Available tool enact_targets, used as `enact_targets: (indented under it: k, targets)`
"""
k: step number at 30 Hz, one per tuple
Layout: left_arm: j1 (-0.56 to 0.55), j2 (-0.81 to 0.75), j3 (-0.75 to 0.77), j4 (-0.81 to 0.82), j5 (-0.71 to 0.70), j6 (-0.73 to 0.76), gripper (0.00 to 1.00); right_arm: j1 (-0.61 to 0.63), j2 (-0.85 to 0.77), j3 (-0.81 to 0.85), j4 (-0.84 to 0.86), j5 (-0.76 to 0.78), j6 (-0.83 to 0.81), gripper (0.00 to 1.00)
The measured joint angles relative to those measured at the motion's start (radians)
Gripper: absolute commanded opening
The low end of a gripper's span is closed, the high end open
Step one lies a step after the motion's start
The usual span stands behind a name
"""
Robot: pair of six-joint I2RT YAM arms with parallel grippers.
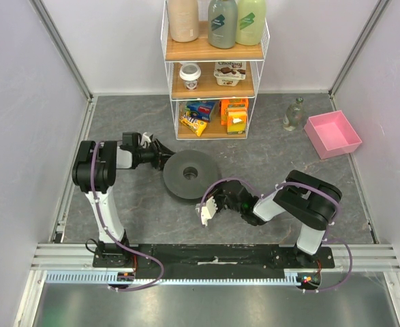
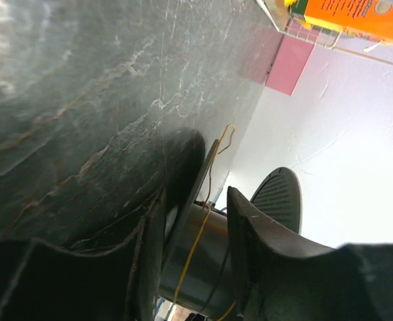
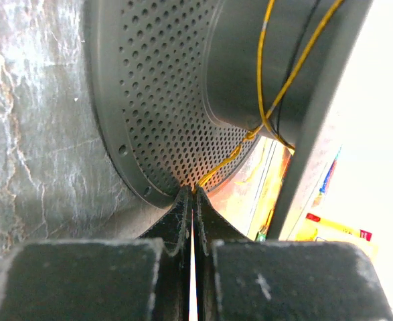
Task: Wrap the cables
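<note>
The dark grey spool (image 1: 190,175) lies flat mid-table. My left gripper (image 1: 160,157) is at its left rim. In the left wrist view that gripper (image 2: 199,231) is open, its fingers (image 2: 250,241) standing apart on either side of one flange, with the spool core (image 2: 213,267) between them. A turn of the thin yellow cable (image 2: 195,249) runs over the core, and a loose end sticks up past the flange. My right gripper (image 1: 206,210) is at the spool's near side. It is shut (image 3: 193,192) on the cable (image 3: 220,166), which leads across the perforated flange (image 3: 163,87) to the core.
A white wire shelf rack (image 1: 214,68) with bottles and snack packs stands behind the spool. A pink tray (image 1: 332,133) and a small glass bottle (image 1: 294,114) sit at the back right. White walls close in the sides.
</note>
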Motion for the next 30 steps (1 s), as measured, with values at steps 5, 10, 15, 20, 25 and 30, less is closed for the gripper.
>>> enact_targets:
  k: [5,10,15,20,25,30]
  targets:
    - [0.019,-0.034,0.006,-0.068,-0.041,0.044,0.61,0.000,0.011,0.007,0.004,0.005,-0.003,0.16]
    - [0.026,-0.074,0.013,-0.112,-0.082,0.064,0.70,0.001,0.019,0.008,0.029,0.015,-0.026,0.36]
    - [0.058,-0.100,0.034,-0.140,-0.108,0.080,0.75,0.004,0.017,-0.008,0.073,0.033,-0.043,0.44]
    - [0.084,-0.102,0.041,-0.165,-0.112,0.092,0.77,0.004,-0.001,-0.052,0.098,0.042,-0.050,0.46]
    - [0.091,-0.121,0.046,-0.199,-0.121,0.107,0.77,0.005,-0.021,-0.095,0.126,0.045,-0.061,0.48]
    - [0.102,-0.152,0.047,-0.218,-0.126,0.126,0.77,0.011,-0.050,-0.130,0.139,0.046,-0.068,0.54]
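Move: The spool, its orange cable around the drum, stands some 4 cm nearer the base and 6 cm to the right of the left hand, whose half-open fingers are at its lower flange. From the right hand, with the cable pinched in its closed fingers, the spool is about 6 cm ahead and 8 cm left, its middle slightly above both hands. The yellow bag lies roughly 12 cm ahead and 7 cm right of the left hand; the orange boxes, 22 cm ahead and 6 cm right of the right hand. The spool is left standing as the left hand backs off its rim, about 5 cm to the left with some forward travel and a rise, opening wider and turning slightly counter-clockwise. The right fingers open to about half and let go of the cable; that hand edges forward and up a touch, then draws some 2 cm right and slightly back, away from the spool, tipping up about 5 degrees. ##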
